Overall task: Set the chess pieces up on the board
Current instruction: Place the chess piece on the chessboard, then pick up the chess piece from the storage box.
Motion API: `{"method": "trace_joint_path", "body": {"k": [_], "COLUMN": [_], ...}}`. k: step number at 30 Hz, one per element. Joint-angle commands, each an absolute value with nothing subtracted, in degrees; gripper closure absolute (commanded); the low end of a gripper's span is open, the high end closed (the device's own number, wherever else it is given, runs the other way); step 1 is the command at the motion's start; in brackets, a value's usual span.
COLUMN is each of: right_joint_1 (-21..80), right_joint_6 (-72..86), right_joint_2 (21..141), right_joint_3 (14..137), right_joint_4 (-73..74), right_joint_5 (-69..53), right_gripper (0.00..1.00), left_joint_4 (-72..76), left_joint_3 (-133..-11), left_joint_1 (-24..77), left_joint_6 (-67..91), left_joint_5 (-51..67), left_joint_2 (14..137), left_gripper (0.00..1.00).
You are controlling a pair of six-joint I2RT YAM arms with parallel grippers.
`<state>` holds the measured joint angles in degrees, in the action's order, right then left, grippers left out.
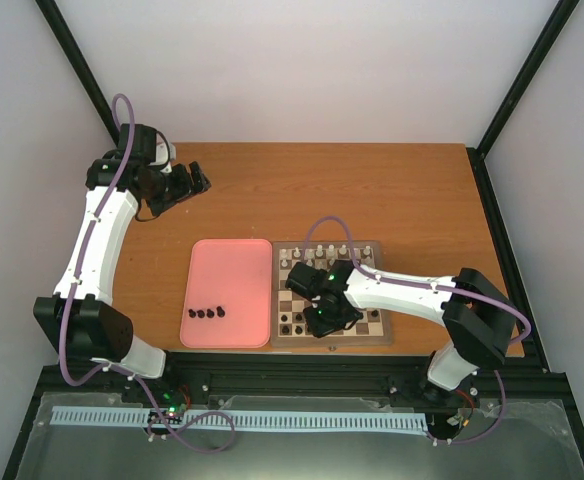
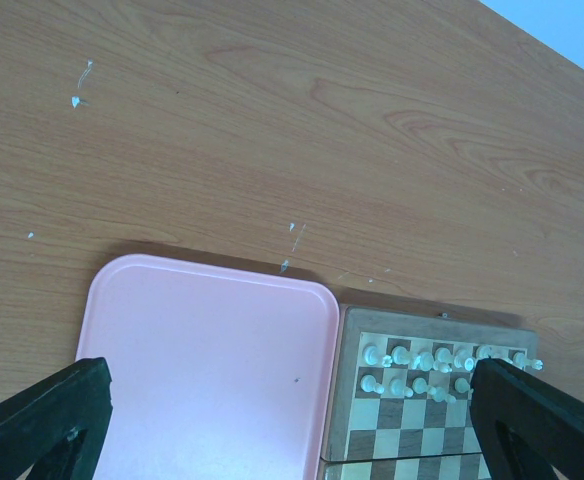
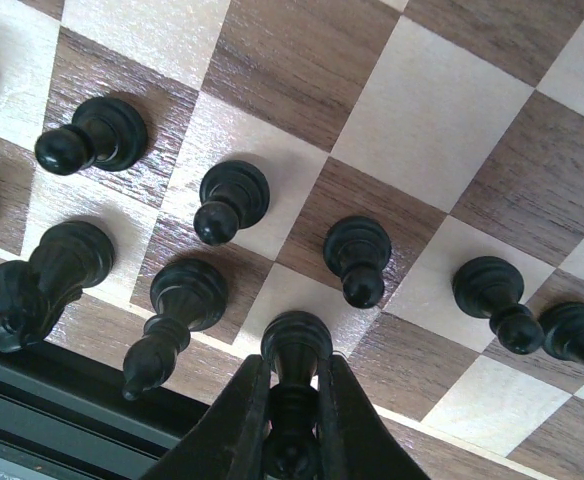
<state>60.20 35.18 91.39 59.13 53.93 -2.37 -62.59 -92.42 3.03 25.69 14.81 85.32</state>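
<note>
The wooden chessboard [image 1: 377,322] lies right of centre, with white pieces on its far rows. My right gripper [image 1: 324,318] is low over the board's near rows, starting to open around a black chess piece [image 3: 295,352] whose base rests on a light square of the back row. Several black pieces [image 3: 230,200] stand on the squares around it in the right wrist view. Several more black pieces [image 1: 207,313] lie on the pink tray [image 1: 227,265]. My left gripper [image 1: 190,182] is open and empty, high at the far left, looking down on the tray [image 2: 202,370] and board [image 2: 412,420].
The pink tray sits flush against the board's left edge. The right arm [image 1: 412,290] stretches across the board's right half. Black frame posts rise at the table's far corners. A dark rail [image 3: 62,400] runs just beyond the board's near edge.
</note>
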Motion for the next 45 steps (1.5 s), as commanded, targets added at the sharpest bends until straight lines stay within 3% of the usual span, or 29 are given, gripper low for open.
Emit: {"method": "trace_joint_path", "body": {"k": [1,11,20,25,28,32,45], "right_joint_1": [60.56,60.56,60.84,60.82,60.89,60.87,63.54], "right_joint_6": [35.02,35.65,37.14,35.25,31.06,25.47,12.53], "right_joint_2": [91.93,90.66,82.69,78.85,83.63,93.25,122.31], "right_joint_3": [59.38,59.49,61.79,68.04,73.93,83.29,110.55], "right_joint_4": [53.7,54.29,60.01,62.27,61.96,59.41,56.38], "right_joint_5": [-1.69,-0.74,-0.54,0.92,0.7,-0.12,-11.77], "right_gripper": [0.88,0.78,0.7,0.52,0.44,0.4,0.39], "left_joint_4": [-62.05,-62.05,-62.31,-62.16,-62.19,-62.39,-62.27], "left_joint_3": [-93.42,-93.34,-93.62,-93.6,-94.07,-94.37,-93.77], "left_joint_1": [3.39,3.36,3.39,3.4,3.41,3.4,3.34], "left_joint_6": [25.22,25.27,25.22,25.33,25.36,25.25,25.58], "left_joint_5": [15.12,15.15,15.19,15.21,15.28,15.21,15.41], "left_joint_2": [84.63,84.52,84.4,84.37,84.46,84.33,82.42], "left_gripper": [0.0,0.0,0.0,0.0,0.0,0.0,0.0]}}
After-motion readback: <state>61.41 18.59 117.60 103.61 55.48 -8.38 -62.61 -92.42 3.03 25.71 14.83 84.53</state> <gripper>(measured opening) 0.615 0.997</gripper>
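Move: The dark chess piece in my right fingers is already over its square in the row nearest me, the square straight below and about 3 cm under my finger pads. The bishop stands some 3 cm to its left, one pawn about 3 cm straight ahead, another 3 cm ahead and 3 cm right. The nearest of the four remaining pieces in the pink tray is roughly 22 cm to the left and 4 cm farther out. From my left hand, that square lies about 24 cm back, 28 cm right and 24 cm down. With my right hand I hold still over the square while my fingers ease open and let go of the piece, then rise about 12 cm off the board, spreading them wider. Near the top I swing left some 18 cm and a little forward over the pink tray, towards the remaining dark pieces, sinking about 5 cm as the wrist tilts and turns counter-clockwise. ##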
